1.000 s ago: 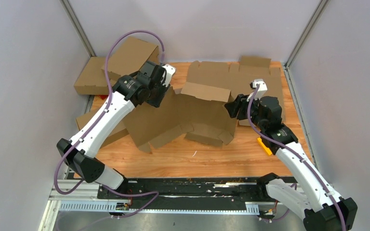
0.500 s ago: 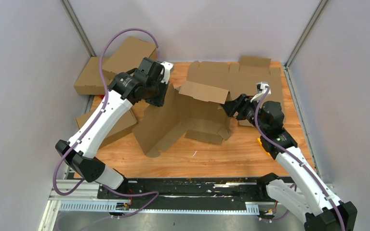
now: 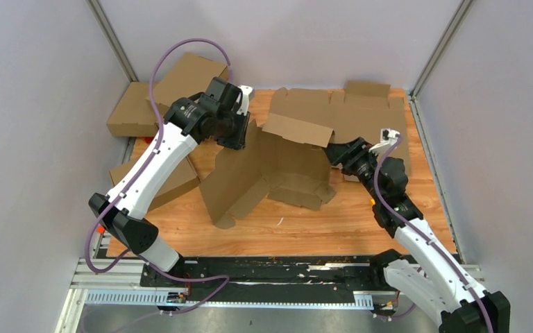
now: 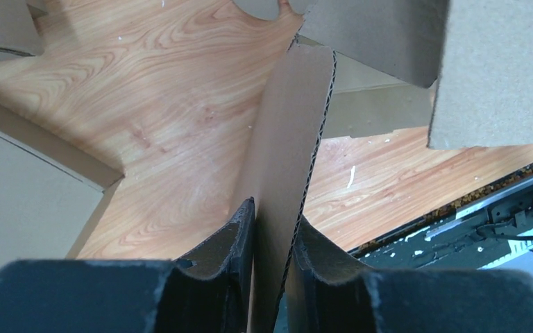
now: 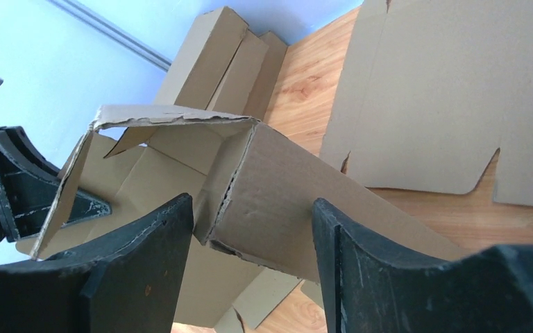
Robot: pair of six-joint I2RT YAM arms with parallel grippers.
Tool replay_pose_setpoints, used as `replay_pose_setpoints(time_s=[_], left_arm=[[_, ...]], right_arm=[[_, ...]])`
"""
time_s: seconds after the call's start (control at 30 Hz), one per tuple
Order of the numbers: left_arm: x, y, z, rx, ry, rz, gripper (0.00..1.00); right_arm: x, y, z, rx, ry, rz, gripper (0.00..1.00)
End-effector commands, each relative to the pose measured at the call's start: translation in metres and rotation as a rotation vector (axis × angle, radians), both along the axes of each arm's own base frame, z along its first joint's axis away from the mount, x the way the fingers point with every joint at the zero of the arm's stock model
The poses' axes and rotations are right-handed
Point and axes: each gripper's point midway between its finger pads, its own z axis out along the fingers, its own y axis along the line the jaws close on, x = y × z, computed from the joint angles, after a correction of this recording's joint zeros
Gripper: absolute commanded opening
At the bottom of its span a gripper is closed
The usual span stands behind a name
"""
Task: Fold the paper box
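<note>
The paper box (image 3: 277,173) is a half-folded brown cardboard blank in the middle of the table, with panels standing at angles. My left gripper (image 3: 239,135) is at its back left and shut on the edge of an upright panel. In the left wrist view that panel (image 4: 288,139) runs straight between the fingers (image 4: 239,229), which press on both faces. My right gripper (image 3: 336,154) is at the box's right end and open. In the right wrist view a raised corner of the box (image 5: 264,180) sits between the spread fingers (image 5: 159,236) without being clamped.
A flat die-cut cardboard sheet (image 3: 350,111) lies at the back right. Finished brown boxes (image 3: 180,76) are stacked at the back left, and another box (image 3: 170,182) sits under the left arm. A small orange piece (image 3: 373,202) lies near the right arm.
My left gripper has shifted right and tipped the box's left panel more upright. My right gripper has opened wider and swung toward the box's right corner.
</note>
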Motion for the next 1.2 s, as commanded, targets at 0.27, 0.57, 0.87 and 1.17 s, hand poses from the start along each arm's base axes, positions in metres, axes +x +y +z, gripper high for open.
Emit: replay_pose_setpoints(time_s=[0.27,0.57,0.87,1.17], left_arm=[[0.002,-0.01,0.019,-0.066,-0.027,0.001,0.28],[0.0,-0.01,0.014,-0.059,-0.011,-0.016,0.27],[-0.002,-0.01,0.012,-0.054,-0.007,-0.027,0.27],[-0.003,-0.006,0.013,-0.041,-0.016,-0.028,0.26]], right_arm=[[-0.01,-0.027,0.019,0.346,-0.055,-0.15,0.78],[-0.003,-0.043,0.038,0.38,-0.105,-0.201,1.0],[0.016,-0.035,0.068,0.437,-0.137,-0.147,1.0],[0.028,-0.032,0.074,0.367,-0.111,-0.126,1.0]])
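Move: The top of the paper box's far right corner is right in front of the right hand's half-open fingers, about 4 cm ahead, 1 cm left and a couple of cm above. The flap on top of the far wall is centred some 6 cm ahead and 9 cm left; the flat spare blank lies about 16 cm ahead, 12 cm right and 22 cm below. From the left hand that corner is roughly 25 cm right and 5 cm ahead, near its own height. The right hand first swings about 4 cm to the right, drawing back slightly, while its fingers go from partly to fully open and the wrist rolls some 20 degrees, its left side rising, and turns a little clockwise. It then goes about 5 cm forward and 4 cm up, easing back left, to bring the spread fingers around the box's far right corner, while the left hand stays in place and keeps its pinch on the raised lid panel. ##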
